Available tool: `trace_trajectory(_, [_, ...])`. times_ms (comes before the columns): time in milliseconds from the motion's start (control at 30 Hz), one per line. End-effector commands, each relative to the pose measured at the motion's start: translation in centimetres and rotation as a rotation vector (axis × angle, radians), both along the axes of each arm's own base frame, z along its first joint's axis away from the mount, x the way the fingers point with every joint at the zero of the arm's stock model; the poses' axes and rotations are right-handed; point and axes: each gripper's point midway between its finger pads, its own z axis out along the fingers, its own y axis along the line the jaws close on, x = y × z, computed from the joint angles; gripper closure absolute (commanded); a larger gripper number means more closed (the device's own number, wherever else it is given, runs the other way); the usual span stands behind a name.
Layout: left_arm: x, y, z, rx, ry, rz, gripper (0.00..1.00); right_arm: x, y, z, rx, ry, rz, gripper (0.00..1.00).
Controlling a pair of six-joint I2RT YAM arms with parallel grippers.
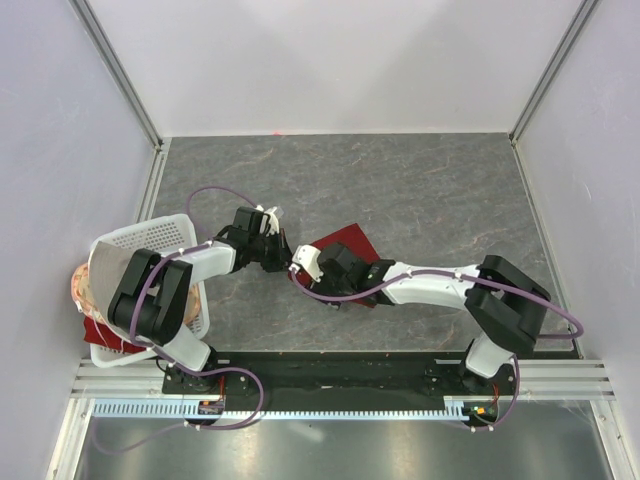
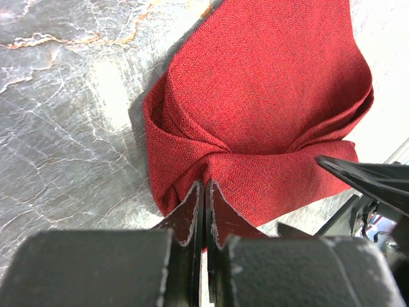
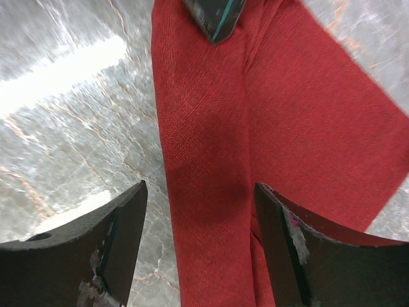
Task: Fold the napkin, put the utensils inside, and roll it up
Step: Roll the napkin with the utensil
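The maroon napkin (image 1: 345,243) lies bunched on the grey marbled table, its folds converging toward my left gripper (image 2: 206,187). That gripper is shut, pinching the napkin's (image 2: 268,96) near edge between its fingertips. My right gripper (image 3: 199,187) stands open, its jaws straddling a folded strip of the napkin (image 3: 204,128) without touching it. In the top view both grippers meet at the napkin's left corner, the left gripper (image 1: 288,257) just left of the right gripper (image 1: 303,262). The utensils are out of view.
A white perforated basket (image 1: 150,235) sits at the table's left edge under the left arm, with a grey-beige cloth (image 1: 105,270) draped in it. Pale walls enclose the table on three sides. A metal rail (image 1: 340,405) runs along the near edge.
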Motion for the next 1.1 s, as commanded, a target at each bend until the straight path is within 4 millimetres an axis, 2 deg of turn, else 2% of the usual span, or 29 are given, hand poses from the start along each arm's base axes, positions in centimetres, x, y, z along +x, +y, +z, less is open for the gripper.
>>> trace_trajectory(0, [-0.8,0.9,-1.3,0.048,0.060,0.007,0.98,1.3,0.9,0.0,-0.011,-0.041,-0.003,0.25])
trace_trajectory(133, [-0.7,0.8,-1.0,0.044,0.047,-0.003,0.98,1.8,0.7,-1.1,-0.041,-0.013,-0.035,0.28])
trace_trajectory(233, [-0.4,0.6,-0.3,0.031,0.023,-0.020,0.97,1.5,0.9,-1.8,-0.030,0.051,-0.023,0.37])
trace_trajectory(267, [-0.2,0.5,0.0,0.027,0.009,-0.023,0.93,1.5,0.6,-2.1,-0.027,0.084,-0.023,0.44])
trace_trajectory(300, [-0.1,0.5,0.5,0.024,-0.013,-0.027,0.82,1.5,0.8,-2.1,-0.014,0.112,-0.014,0.48])
trace_trajectory(333, [0.2,0.5,1.0,0.020,-0.037,-0.027,0.76,0.5,1.4,-2.4,0.018,0.188,0.024,0.51])
trace_trajectory(367, [0.2,0.6,1.2,0.025,-0.049,-0.025,0.69,0.4,0.8,-2.8,0.018,0.236,0.020,0.57])
trace_trajectory(400, [0.7,0.9,2.1,0.037,-0.094,-0.010,0.55,0.3,1.0,-2.7,0.032,0.269,0.028,0.60])
trace_trajectory(433, [0.9,1.2,2.5,0.047,-0.117,-0.001,0.51,-0.7,1.4,-3.0,0.059,0.340,0.064,0.61])
trace_trajectory(500, [1.2,2.0,2.9,0.080,-0.156,0.033,0.42,-1.0,1.0,-3.2,0.083,0.417,0.060,0.66])
trace_trajectory(567, [1.2,2.4,4.0,0.084,-0.209,0.052,0.38,-1.7,0.9,-3.2,0.119,0.509,0.069,0.67])
trace_trajectory(733, [0.5,2.9,5.0,0.064,-0.289,0.072,0.37,-2.4,1.3,-2.7,0.192,0.680,0.086,0.68])
trace_trajectory(767, [0.5,2.6,5.6,0.040,-0.316,0.065,0.37,-2.6,1.6,-2.2,0.215,0.718,0.099,0.68])
trace_trajectory(800, [0.3,2.5,5.7,0.029,-0.322,0.059,0.37,-2.7,1.7,-2.4,0.223,0.761,0.090,0.68])
trace_trajectory(867, [-0.3,2.2,5.8,-0.002,-0.330,0.040,0.37,-2.6,1.8,-1.8,0.260,0.829,0.094,0.68])
trace_trajectory(1067, [-1.5,2.0,4.8,-0.024,-0.307,0.022,0.40,-1.8,1.9,-2.1,0.309,0.945,0.066,0.67])
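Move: The napkin's rolled near edge crosses right under the right hand's open fingers, about 3 cm below and 1 cm ahead, neither left nor right; from the left hand that grip spot is some 7 cm right, 4 cm back and 1 cm lower. The roll's left end is already shut in the left fingers, about 7 cm left and 5 cm ahead of the right hand. The flat flap lies roughly 8 cm ahead and 4 cm right of the right hand. The roll is taken over by the right hand, which sinks about 3 cm and closes on it, then, keeping the pinch, swings its fingertips back underneath by some 45 degrees while drawing it about 2 cm back and 1 cm left. Meanwhile the left fingers open and let go of the end, rising nearly 5 cm and easing left, then coming back and slightly down. ##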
